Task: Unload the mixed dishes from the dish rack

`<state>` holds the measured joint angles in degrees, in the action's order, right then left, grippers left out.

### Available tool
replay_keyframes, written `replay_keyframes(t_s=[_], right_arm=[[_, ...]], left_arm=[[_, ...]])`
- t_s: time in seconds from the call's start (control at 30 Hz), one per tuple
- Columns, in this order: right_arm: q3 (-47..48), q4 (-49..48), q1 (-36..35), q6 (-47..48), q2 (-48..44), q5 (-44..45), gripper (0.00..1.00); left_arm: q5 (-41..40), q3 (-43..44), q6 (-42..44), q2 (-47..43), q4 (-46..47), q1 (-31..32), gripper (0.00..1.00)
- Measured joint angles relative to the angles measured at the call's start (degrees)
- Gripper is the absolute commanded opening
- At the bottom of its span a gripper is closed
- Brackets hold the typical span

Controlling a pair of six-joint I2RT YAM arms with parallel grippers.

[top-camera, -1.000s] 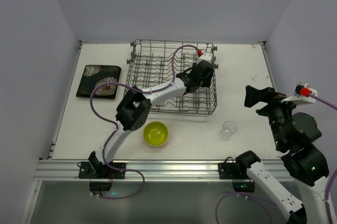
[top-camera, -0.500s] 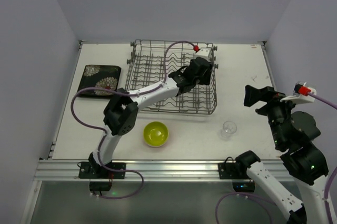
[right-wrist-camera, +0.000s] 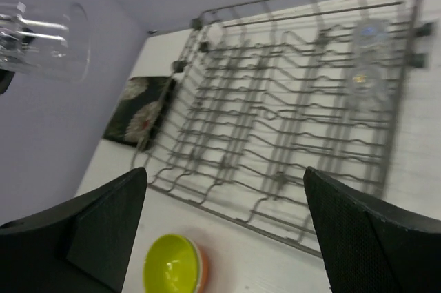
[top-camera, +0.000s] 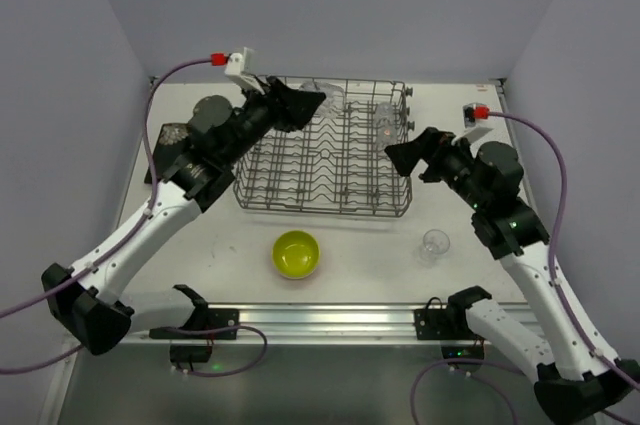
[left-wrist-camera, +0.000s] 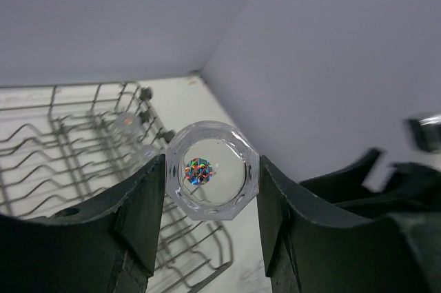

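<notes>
My left gripper [top-camera: 312, 101] is raised above the back left of the dish rack [top-camera: 325, 160], shut on a clear glass [left-wrist-camera: 211, 169] held sideways between its fingers. The same glass [right-wrist-camera: 48, 38] shows at the top left of the right wrist view. My right gripper [top-camera: 398, 157] hovers over the rack's right edge, open and holding nothing. Another clear glass [top-camera: 385, 120] lies in the rack's far right corner [right-wrist-camera: 367, 58]. A third glass [top-camera: 434, 243] stands on the table at the right. The yellow-green bowl [top-camera: 296, 253] sits nested in the orange bowl [right-wrist-camera: 204, 276] in front of the rack.
A black plate with white flowers [right-wrist-camera: 134, 110] lies on the table left of the rack, mostly hidden behind my left arm in the top view. Walls close the table in at the back and on both sides. Both arm bases stand at the near edge.
My left arm has come out of the rack's right side and swung up to the back left with a glass. My right arm has moved in from the right to the rack's edge.
</notes>
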<state>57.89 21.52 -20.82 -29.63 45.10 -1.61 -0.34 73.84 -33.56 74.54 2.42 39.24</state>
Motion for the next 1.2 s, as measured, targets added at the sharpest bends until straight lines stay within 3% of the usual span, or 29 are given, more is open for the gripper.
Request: replay_keyframes(t_s=[0.1,0.23,0.43,0.67,0.8,0.87,1.03,1.2], right_arm=[[-6.56,-11.39,0.85,-5.16,3.63,-14.01,0.93],[-14.51,-32.89,0.90,-14.47,7.52,-30.38,0.89],[-14.56,-55.93,0.90,-22.25,12.92,-41.79,0.87],[-14.51,-64.46,0.90,-24.92,15.98,-44.59,0.81],[-14.51,-69.55,0.90,-27.32,17.62,-46.23,0.60],[-14.51,-72.22,0.90,-28.92,18.51,-47.19,0.54],[-14.51,-78.05,0.90,-32.41,20.15,-48.74,0.52],[-14.10,-79.56,0.07,-32.96,20.98,-48.89,0.34]], left_arm=[[10.99,-6.93,-5.09,-7.72,8.74,-5.95,0.00],[22.84,-13.38,-13.42,-11.02,20.41,-6.43,0.00],[30.18,-21.66,-27.02,-10.14,34.14,-6.21,0.00],[31.47,-26.21,-37.77,-8.70,45.35,-6.23,0.00],[32.13,-27.52,-42.64,-7.04,51.58,-6.23,0.00],[32.22,-28.13,-44.30,-6.36,53.55,-6.21,0.00],[32.24,-28.83,-46.66,-5.20,56.04,-6.21,0.00],[32.24,-28.85,-48.33,-4.07,58.01,-6.03,0.00]])
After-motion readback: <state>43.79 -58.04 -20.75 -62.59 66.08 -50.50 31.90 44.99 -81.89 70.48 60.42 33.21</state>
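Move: The left hand already holds a clear glass between its fingers; the open right gripper waits about 19 cm to its right, 7 cm back and 5 cm lower. From the right hand the held glass is some 17 cm left, 8 cm ahead and 5 cm up. Two rack glasses stand nearly straight ahead of the right hand, about 26 cm out and 28 cm below; another glass on the table lies 12 cm right, 9 cm back and 31 cm below. The left arm draws the glass back some 11 cm while the right swings left towards its rim, half-closing. ##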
